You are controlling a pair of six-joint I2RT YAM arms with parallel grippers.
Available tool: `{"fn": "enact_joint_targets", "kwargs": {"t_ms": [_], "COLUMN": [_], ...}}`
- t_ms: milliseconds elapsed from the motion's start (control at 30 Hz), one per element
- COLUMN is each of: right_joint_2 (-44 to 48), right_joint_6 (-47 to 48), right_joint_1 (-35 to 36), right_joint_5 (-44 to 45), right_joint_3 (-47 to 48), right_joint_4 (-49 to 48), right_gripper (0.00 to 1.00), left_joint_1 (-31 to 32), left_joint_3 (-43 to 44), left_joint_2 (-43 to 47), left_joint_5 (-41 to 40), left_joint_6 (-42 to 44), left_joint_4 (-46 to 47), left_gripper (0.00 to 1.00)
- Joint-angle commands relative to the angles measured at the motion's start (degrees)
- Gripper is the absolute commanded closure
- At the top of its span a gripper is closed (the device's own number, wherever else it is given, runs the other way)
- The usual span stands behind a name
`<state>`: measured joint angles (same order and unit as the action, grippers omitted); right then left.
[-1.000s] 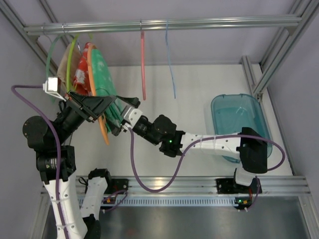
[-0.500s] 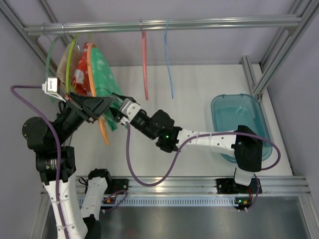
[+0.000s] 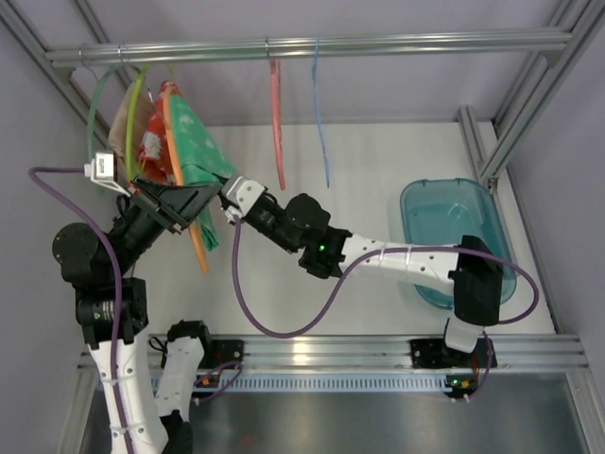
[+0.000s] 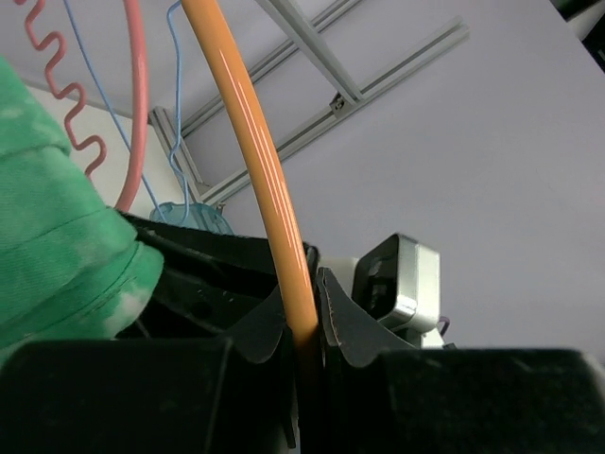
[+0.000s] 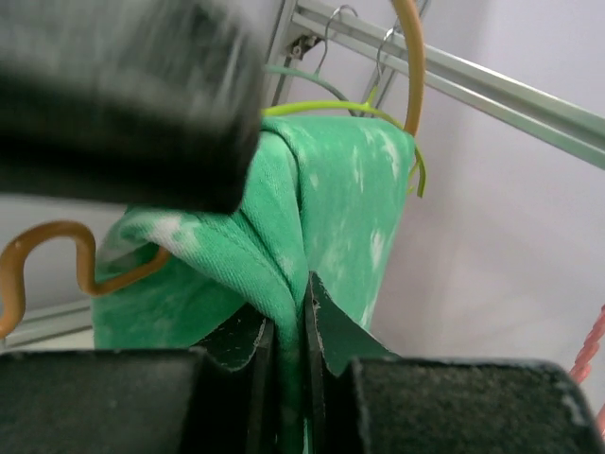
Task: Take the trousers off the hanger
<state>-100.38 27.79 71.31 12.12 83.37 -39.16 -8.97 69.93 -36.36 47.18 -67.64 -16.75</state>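
Note:
The green trousers (image 3: 196, 142) with white print hang on the thin orange hanger (image 3: 174, 132) at the left end of the rail. My left gripper (image 3: 194, 203) is shut on the hanger's lower bar; in the left wrist view the orange hanger (image 4: 255, 161) runs down between the closed jaws of the left gripper (image 4: 304, 317), with the trousers (image 4: 47, 246) at the left edge. My right gripper (image 3: 217, 197) reaches in from the right. In the right wrist view the right gripper (image 5: 288, 312) is shut on a fold of the trousers (image 5: 331, 208), below the hanger (image 5: 408, 57).
A red printed garment (image 3: 153, 132) and a beige one (image 3: 123, 118) hang just left of the trousers. An empty pink-red hanger (image 3: 276, 123) and a blue hanger (image 3: 321, 123) hang mid-rail (image 3: 425, 42). A teal bin (image 3: 484, 203) stands at the right.
My right gripper has moved up and left into the trousers and closed from open onto a fold of them. The left gripper has kept its hold on the hanger.

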Motion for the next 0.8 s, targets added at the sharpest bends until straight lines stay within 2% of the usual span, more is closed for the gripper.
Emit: {"fn": "enact_joint_targets", "kwargs": {"t_ms": [0, 133, 233, 467, 767], "right_joint_2": [7.38, 12.12, 14.59, 16.97, 16.18], "right_joint_6": [-3.44, -12.64, -15.21, -17.86, -16.72], "right_joint_1": [-1.26, -2.48, -3.37, -4.33, -5.48], "right_joint_5": [1.93, 2.91, 3.26, 3.26, 3.35], "right_joint_3": [3.90, 4.60, 5.57, 9.43, 17.78], "right_joint_4": [1.27, 6.98, 9.88, 13.31, 14.37], "right_gripper": [1.00, 1.00, 1.00, 1.00, 1.00], "left_joint_1": [-0.17, -0.08, -0.08, -0.08, -0.08], "left_joint_3": [-2.95, -10.15, -15.25, -21.94, -27.30], "left_joint_2": [1.90, 3.40, 4.71, 7.53, 11.31], "left_joint_5": [-1.12, 0.63, 1.95, 4.06, 3.36], "left_joint_6": [3.21, 4.61, 5.84, 8.22, 13.67], "left_joint_4": [9.55, 11.38, 11.74, 11.74, 3.93], "left_gripper": [1.00, 1.00, 1.00, 1.00, 1.00]}}
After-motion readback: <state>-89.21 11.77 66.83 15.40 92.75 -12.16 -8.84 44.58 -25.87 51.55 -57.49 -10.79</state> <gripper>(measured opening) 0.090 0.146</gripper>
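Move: The left hand already pinches the orange hanger; the green trousers draped through it have their middle about 6 cm ahead, level sideways and some 3 cm lower. From the right hand, already pinching a fold of cloth, the trousers' middle is about 5 cm ahead, 5 cm to the left and 2 cm above. The pink hanger hangs about 12 cm ahead and 9 cm right of the right hand, some 5 cm higher. The red trousers sit about 12 cm ahead and 9 cm left of the left hand, 5 cm lower. Down goes the left hand, some 12 cm, quickly at first and then easing, keeping its pinch on the orange hanger. Meanwhile the right hand keeps hold of the green cloth and draws it to the right, away from the left hand and hanger, about 7 cm in all, then also upward about 6 cm, its wrist tipping forward some 15 degrees. ##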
